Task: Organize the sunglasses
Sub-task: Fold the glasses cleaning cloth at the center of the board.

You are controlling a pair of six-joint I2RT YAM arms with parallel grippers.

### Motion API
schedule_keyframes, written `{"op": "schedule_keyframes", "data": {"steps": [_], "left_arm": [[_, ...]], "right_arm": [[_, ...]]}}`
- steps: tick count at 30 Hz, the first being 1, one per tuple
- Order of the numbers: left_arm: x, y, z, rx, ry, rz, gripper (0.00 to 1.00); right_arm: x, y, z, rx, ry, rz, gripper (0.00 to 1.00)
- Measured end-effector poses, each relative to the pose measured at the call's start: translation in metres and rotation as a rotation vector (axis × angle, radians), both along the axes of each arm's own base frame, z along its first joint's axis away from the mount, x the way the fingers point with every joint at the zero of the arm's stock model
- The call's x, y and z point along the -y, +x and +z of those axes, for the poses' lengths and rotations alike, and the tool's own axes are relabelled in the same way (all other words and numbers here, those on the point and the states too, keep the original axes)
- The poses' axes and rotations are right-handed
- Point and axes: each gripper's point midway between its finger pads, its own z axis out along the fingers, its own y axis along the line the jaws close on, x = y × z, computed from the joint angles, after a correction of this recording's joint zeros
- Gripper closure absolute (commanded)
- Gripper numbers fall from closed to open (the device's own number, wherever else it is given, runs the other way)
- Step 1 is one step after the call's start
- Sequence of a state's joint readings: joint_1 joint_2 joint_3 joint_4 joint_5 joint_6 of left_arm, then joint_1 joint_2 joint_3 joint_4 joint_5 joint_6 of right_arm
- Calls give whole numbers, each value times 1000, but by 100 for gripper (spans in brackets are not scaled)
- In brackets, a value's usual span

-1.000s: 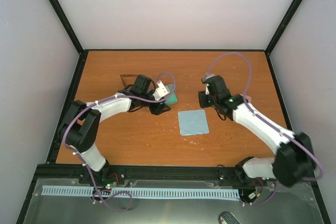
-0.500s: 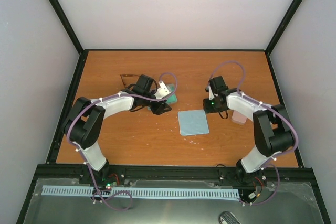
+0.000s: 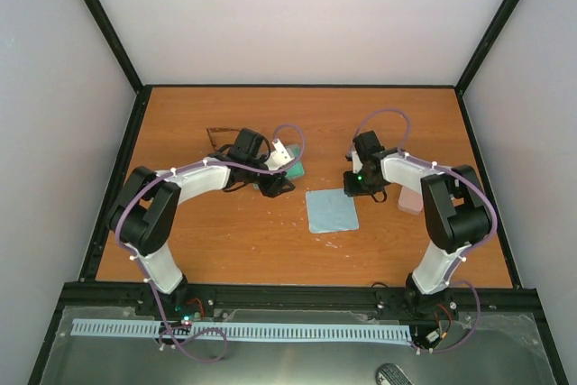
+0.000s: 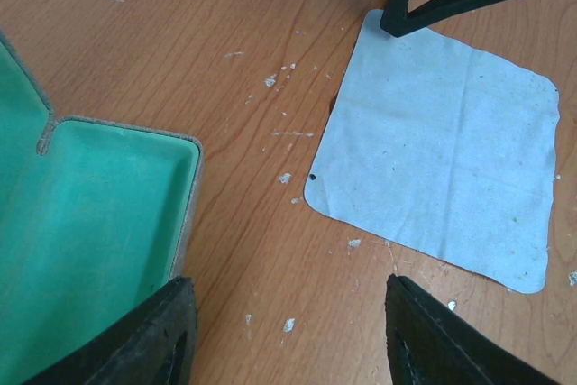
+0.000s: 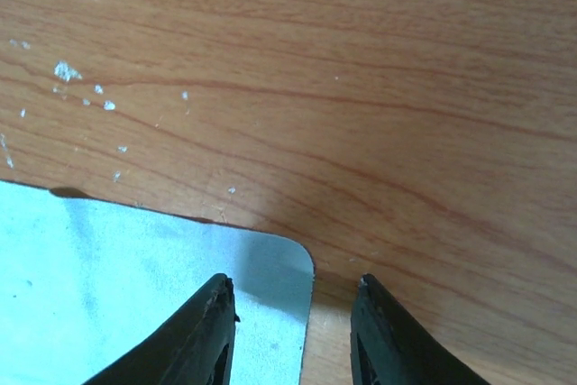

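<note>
A dark, thin-framed pair of sunglasses point(image 3: 218, 138) lies at the back left, partly hidden behind my left arm. My left gripper point(image 3: 273, 185) hovers open over bare wood, between an open grey case with green lining point(image 4: 99, 223) and a light blue cloth point(image 4: 442, 169). In the left wrist view its gripper point(image 4: 293, 335) holds nothing. My right gripper point(image 3: 360, 186) is down at the cloth's far right corner point(image 5: 270, 263). That gripper point(image 5: 293, 313) is open and straddles the cloth's edge, with one finger point(image 5: 194, 340) over the cloth and the other over wood.
A pink case point(image 3: 410, 200) lies right of the right gripper, under that arm's forearm. The green-lined case point(image 3: 294, 168) sits just behind the left gripper. Black frame rails border the table point(image 3: 225, 241). White specks dot the wood near the cloth point(image 3: 331, 211).
The right arm swung in and came down to the cloth's far right corner, its jaws narrowing. The pink case came into view. The left arm barely moved.
</note>
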State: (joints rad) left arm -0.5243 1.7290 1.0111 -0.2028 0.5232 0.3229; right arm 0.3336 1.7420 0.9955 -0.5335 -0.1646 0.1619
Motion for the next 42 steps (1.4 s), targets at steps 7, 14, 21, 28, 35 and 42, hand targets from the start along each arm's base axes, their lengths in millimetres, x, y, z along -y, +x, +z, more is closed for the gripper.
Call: {"op": "schedule_keyframes", "data": {"steps": [7, 14, 21, 28, 35, 42], "left_arm": [[0, 0, -2, -3, 2, 1, 43], [0, 1, -7, -14, 9, 2, 43], [5, 6, -10, -17, 13, 2, 43], [18, -5, -30, -31, 66, -29, 43], [29, -4, -47, -37, 111, -38, 44], [42, -2, -57, -36, 133, -48, 47]], "right_arm": [[-3, 2, -1, 0, -22, 15, 77], [-5, 2, -4, 4, -58, 30, 95], [-5, 3, -4, 8, -68, 28, 97], [-4, -2, -3, 16, -65, 10, 97], [0, -13, 6, 18, -69, -14, 97], [1, -9, 23, 69, -55, -30, 88]]}}
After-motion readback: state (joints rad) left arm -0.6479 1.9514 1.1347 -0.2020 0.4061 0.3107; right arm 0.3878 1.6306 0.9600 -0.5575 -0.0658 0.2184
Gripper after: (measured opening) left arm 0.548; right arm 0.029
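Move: Just right of the far right corner of the cleaning cloth, the right hand has its fingers astride the edge; the cloth's middle lies about 5 cm left and 4 cm back, barely 1 cm lower. From that hand the pink case is about 15 cm right and 1 cm ahead. The left hand has the cloth's middle about 11 cm right, 4 cm back and 7 cm below; the open green-lined case sits some 7 cm straight ahead of it, 6 cm lower. Closing from about a third open to shut at the cloth's far right corner, the right hand then draws back about 1 cm and rises some 2.5 cm. Meanwhile the left hand sinks about 5.5 cm and goes 4 cm right towards the far left corner, its fingers still half open and tipping slightly steeper. ##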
